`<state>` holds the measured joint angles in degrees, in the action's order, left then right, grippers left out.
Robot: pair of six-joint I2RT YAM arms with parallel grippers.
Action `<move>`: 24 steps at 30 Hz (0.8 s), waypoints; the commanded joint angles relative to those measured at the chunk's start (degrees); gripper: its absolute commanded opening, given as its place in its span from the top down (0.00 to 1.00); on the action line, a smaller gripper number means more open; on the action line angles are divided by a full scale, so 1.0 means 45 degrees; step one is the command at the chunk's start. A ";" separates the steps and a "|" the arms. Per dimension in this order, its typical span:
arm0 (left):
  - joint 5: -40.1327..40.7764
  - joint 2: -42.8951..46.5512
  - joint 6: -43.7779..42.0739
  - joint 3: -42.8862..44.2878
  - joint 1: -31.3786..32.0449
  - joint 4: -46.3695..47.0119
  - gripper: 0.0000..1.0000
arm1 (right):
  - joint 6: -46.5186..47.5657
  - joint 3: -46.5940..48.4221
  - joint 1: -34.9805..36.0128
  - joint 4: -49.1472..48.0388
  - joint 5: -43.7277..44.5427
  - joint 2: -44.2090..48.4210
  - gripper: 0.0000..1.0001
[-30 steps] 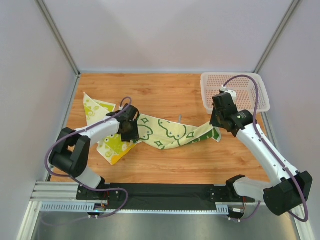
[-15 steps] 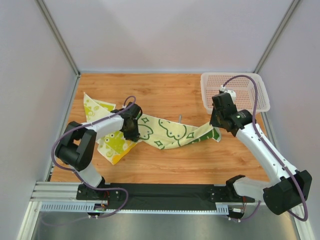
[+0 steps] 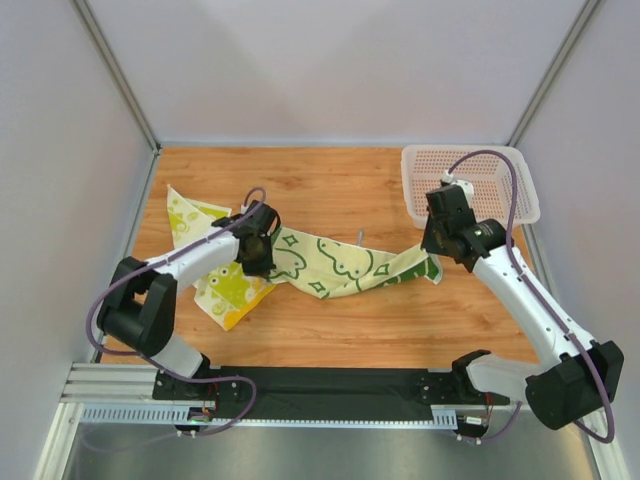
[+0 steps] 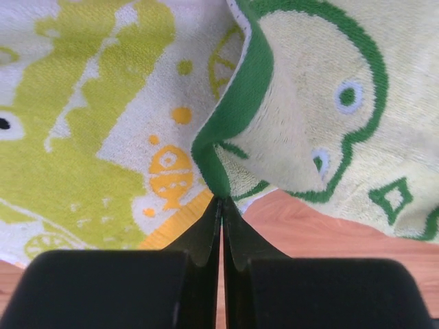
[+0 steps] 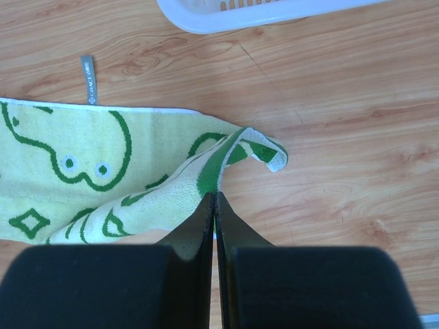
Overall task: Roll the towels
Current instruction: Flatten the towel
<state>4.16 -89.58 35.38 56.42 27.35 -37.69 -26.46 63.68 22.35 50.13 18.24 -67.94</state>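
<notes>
A pale yellow towel [image 3: 340,265] with dark green line drawings lies stretched across the middle of the table. My left gripper [image 3: 262,260] is shut on its folded green left edge [image 4: 226,147], the fingertips pinching the fold [image 4: 221,199]. At the towel's right corner [image 5: 260,149], my right gripper [image 3: 432,258] is shut on the cloth too, its tips meeting on the green stripe [image 5: 215,195]. A second towel [image 3: 225,290], cream with lime-green blobs and orange marks [image 4: 96,137], lies flat at the left, partly under the first.
A white perforated basket [image 3: 412,190] stands at the back right, its rim [image 5: 260,17] just beyond the right gripper. A small grey label [image 5: 86,70] sticks out from the stretched towel's far edge. Bare wood [image 3: 400,320] shows in front of the towels.
My left gripper has closed from open onto the towel's left edge and shifted slightly. The right gripper has stayed shut on the right corner without moving.
</notes>
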 commanded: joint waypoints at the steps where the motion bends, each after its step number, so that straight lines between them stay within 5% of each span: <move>1: 0.0168 0.1408 -0.0498 0.0684 0.0074 -0.0880 1.00 | 0.0196 0.0516 -0.0122 0.0110 -0.0049 0.0313 1.00; 10: -0.1450 0.4066 -0.1219 0.2809 -0.1135 -0.2775 1.00 | 0.0080 0.3247 -0.1371 0.0579 -0.2526 -0.1032 1.00; 20: -0.3328 0.0709 -0.2235 1.1766 -0.3832 -0.5623 1.00 | 0.0352 1.0943 -0.2153 0.2882 -0.4873 -0.5389 1.00; 24: -0.2996 0.1872 -0.2139 1.1626 -0.3950 -0.5902 1.00 | 0.0313 0.8364 -0.2173 0.1971 -0.4639 -0.4046 1.00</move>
<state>-7.99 -86.74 27.05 108.20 9.85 -58.52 -26.00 107.92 13.04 57.63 -0.91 -91.46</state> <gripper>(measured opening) 0.006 0.007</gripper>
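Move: Straight out over the table, some 21 cm ahead of both closed grippers, lies the open table: about 11 cm to the left hand's right and 4 below, roughly 15 cm to the right hand's left and 16 below. From the left hand, the held green-edged towel's middle is 14 cm right and 3 ahead, the yellow towel 9 cm left and 5 ahead. From the right hand, the basket is 22 cm ahead and 12 right, some 14 below. Hoisting the green-edged towel by its two pinched ends, the left hand shoots up about 30 cm, going straight up first and then also some 10 cm forward, its fingers tipping outward. The right hand starts slightly later, swinging forward and up about 12 cm each and a little left, rolling left side up. Both keep their grip. ##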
